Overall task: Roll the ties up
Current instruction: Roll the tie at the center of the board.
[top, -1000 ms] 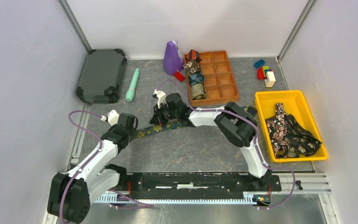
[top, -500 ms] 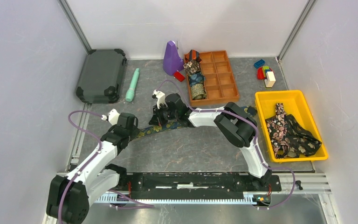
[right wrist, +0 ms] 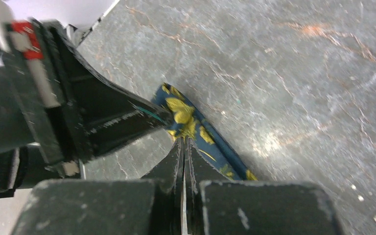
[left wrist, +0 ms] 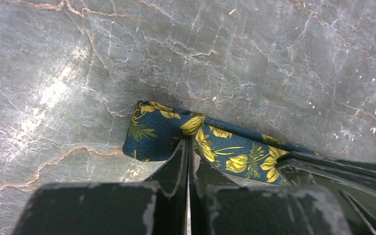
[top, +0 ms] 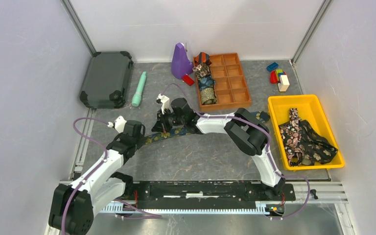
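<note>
A navy tie with gold flowers (top: pixel 177 133) lies as a flat strip on the grey table between the two arms. My left gripper (top: pixel 143 141) is shut on its left end; the left wrist view shows the jaws pinching the tie (left wrist: pixel 230 152) just behind its folded tip. My right gripper (top: pixel 162 128) is shut and empty just over the same tie (right wrist: pixel 210 142) a little further along, close beside the left gripper (right wrist: pixel 103 117). Four rolled ties (top: pixel 205 83) sit in the left column of the brown tray (top: pixel 235 78). Loose dark floral ties (top: pixel 306 139) lie in the yellow bin (top: pixel 274 105).
A mint-green stick (top: pixel 139 89) and a dark grey case (top: pixel 105 78) lie at the back left. A purple object (top: pixel 180 61) stands by the tray. Coloured toy blocks (top: pixel 279 78) sit at the back right. A rail runs along the near edge.
My right gripper has shifted slightly left with nothing in it. The left gripper has barely moved.
</note>
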{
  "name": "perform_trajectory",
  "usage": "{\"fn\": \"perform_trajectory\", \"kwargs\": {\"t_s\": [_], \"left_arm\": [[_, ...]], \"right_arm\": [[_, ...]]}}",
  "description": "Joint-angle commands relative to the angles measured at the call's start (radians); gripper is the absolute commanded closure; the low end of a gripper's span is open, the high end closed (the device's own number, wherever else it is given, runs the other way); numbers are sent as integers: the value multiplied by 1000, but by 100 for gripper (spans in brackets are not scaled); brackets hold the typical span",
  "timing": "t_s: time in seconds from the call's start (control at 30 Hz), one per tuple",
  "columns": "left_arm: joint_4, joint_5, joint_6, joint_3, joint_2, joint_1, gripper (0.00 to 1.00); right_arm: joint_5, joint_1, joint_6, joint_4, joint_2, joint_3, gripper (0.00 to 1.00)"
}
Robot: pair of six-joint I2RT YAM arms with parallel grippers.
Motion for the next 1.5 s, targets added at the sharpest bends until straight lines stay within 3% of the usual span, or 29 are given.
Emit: {"fn": "perform_trajectory", "kwargs": {"t_s": [0.0,0.6,0.9,1.0,1.13,1.33,1.47], "left_arm": [[48,10,29,-28,1,-4,98],[27,26,24,-57,-62,-4,98],[14,21,27,-52,-84,-4,98],[-7,19,28,-39,-95,-3,91],[-74,-11,34,-10,-128,-4,71],[-133,-121,12,-7,-179,-3,73],[-85,-133,7,-14,-115,-3,77]], "right_arm": [[-30,23,12,40,19,86,100],[-74,100,51,-22,239,328,100],[-28,101,31,-65,264,307,100],[-18,100,26,-69,265,302,100],[-14,100,21,-70,265,295,100],[-7,97,16,-62,259,277,100],[-5,95,13,-57,249,262,100]]}}
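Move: The tie's left end lies about 9 cm to the left of my closed right fingertips, 3 cm nearer my base and 4 cm below them. From my left fingertips, shut on the cloth, that end is some 3 cm to the left, level fore-and-aft and about 1 cm lower. The mint-green rod lies roughly 20 cm ahead and 7 cm left of my right hand, the red block about 23 cm ahead and 14 cm right of it, both some 3 cm lower. I carry my closed right hand about 7 cm left and slightly back along the tie in a low arch, rising first and then dropping some 7 cm until the tips touch down on the cloth near its left end. Meanwhile my left hand, pinching the tie, sinks a centimetre and eases back about 2 cm, then opens roughly a quarter and slips 2 cm left towards the end. ##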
